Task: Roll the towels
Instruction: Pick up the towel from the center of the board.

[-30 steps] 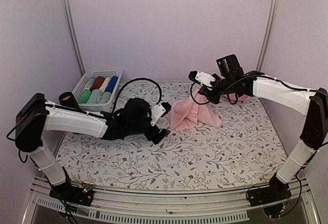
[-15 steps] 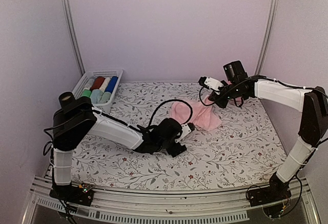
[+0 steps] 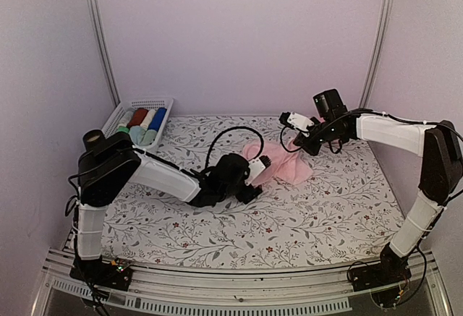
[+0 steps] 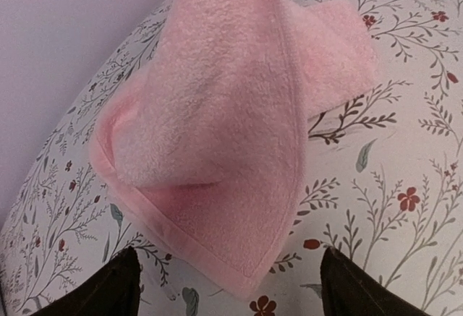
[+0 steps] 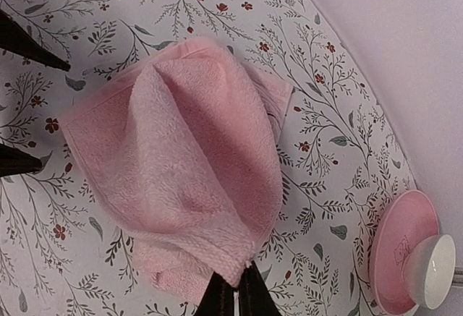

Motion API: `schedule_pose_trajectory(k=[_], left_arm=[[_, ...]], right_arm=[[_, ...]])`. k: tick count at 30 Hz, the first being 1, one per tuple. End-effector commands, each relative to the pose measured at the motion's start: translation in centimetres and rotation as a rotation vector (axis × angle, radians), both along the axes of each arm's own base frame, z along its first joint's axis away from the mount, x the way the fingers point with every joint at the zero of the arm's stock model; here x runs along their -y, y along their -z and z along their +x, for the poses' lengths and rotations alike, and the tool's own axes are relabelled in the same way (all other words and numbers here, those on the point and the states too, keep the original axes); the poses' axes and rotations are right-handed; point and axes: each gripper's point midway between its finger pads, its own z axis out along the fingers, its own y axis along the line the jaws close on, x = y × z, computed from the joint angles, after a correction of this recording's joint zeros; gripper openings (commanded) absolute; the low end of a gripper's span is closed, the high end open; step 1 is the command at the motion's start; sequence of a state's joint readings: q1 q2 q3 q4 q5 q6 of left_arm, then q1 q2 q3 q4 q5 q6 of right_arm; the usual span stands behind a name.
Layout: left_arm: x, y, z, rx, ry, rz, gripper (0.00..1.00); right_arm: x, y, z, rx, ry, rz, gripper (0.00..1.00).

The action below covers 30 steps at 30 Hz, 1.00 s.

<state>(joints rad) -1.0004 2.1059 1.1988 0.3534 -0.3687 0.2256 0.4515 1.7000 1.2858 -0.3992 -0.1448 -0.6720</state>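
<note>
The pink towel lies bunched on the flowered table, lifted into a peak at its far right corner. My right gripper is shut on that corner, and the cloth hangs down from it in folds. My left gripper is low over the table at the towel's near left corner. It is open, and its two dark fingertips stand wide apart on either side of the pointed corner without touching it. Those same fingertips show at the left edge of the right wrist view.
A white basket at the back left holds several rolled cloths, among them red, white, blue and pale green ones. A pink saucer with a white cup stands near the back right wall. A black cable loops above the left arm.
My left arm moved a little right and came up to the towel's near corner. My right gripper moved a little right and down with the held corner.
</note>
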Motion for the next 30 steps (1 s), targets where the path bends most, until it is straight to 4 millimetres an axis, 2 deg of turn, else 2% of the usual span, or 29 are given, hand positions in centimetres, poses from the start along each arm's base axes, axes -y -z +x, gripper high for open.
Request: schedule_pose_trajectory(k=[1, 5, 10, 13, 17, 21, 25, 30], left_arm=[[1.8, 0.3, 0.7, 0.01, 0.075, -0.022, 0.86], [2.1, 1.0, 0.8, 0.006, 0.103, 0.009, 0.86], [0.1, 0.4, 1.3, 0.029, 0.07, 0.038, 0.87], [-1.4, -0.3, 1.4, 0.047, 0.071, 0.053, 0.89], [-2.6, -0.2, 1.4, 0.072, 0.1, 0.113, 0.89], [-2.4, 0.2, 1.5, 0.094, 0.128, 0.148, 0.88], [-1.5, 1.3, 1.3, 0.101, 0.173, 0.187, 0.87], [-0.5, 1.7, 0.8, 0.103, 0.226, 0.197, 0.87]], right_arm=[[-0.3, 0.4, 0.1, -0.004, 0.002, 0.01, 0.02], [0.0, 0.0, 0.5, 0.021, 0.024, 0.004, 0.02], [1.3, -0.3, 1.8, 0.072, 0.1, -0.02, 0.02], [2.5, 0.3, 3.0, 0.097, 0.171, -0.056, 0.03], [3.5, 2.0, 4.0, 0.085, 0.228, -0.087, 0.03], [3.8, 3.9, 4.5, 0.059, 0.246, -0.11, 0.03], [4.1, 5.1, 5.0, 0.053, 0.274, -0.137, 0.03], [5.0, 6.7, 5.7, 0.033, 0.309, -0.159, 0.03]])
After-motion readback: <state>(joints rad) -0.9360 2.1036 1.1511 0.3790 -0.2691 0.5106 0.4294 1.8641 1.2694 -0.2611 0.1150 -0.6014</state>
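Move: The right hand pinches a lifted end of the pink towel; a bare spot on the board for it lies about 5 cm ahead, 4 right and 8 below. The towel's middle lies some 4 cm back and 4 left, 9 below; the plate some 13 cm ahead and 12 right, the bowl 3 cm farther right of the plate. From the left hand the towel's middle is about 7 cm ahead, 5 right and 4 below. Right hand lowers its pinched towel end about 6 cm, forward-right towards the plate; open left hand shifts left. ##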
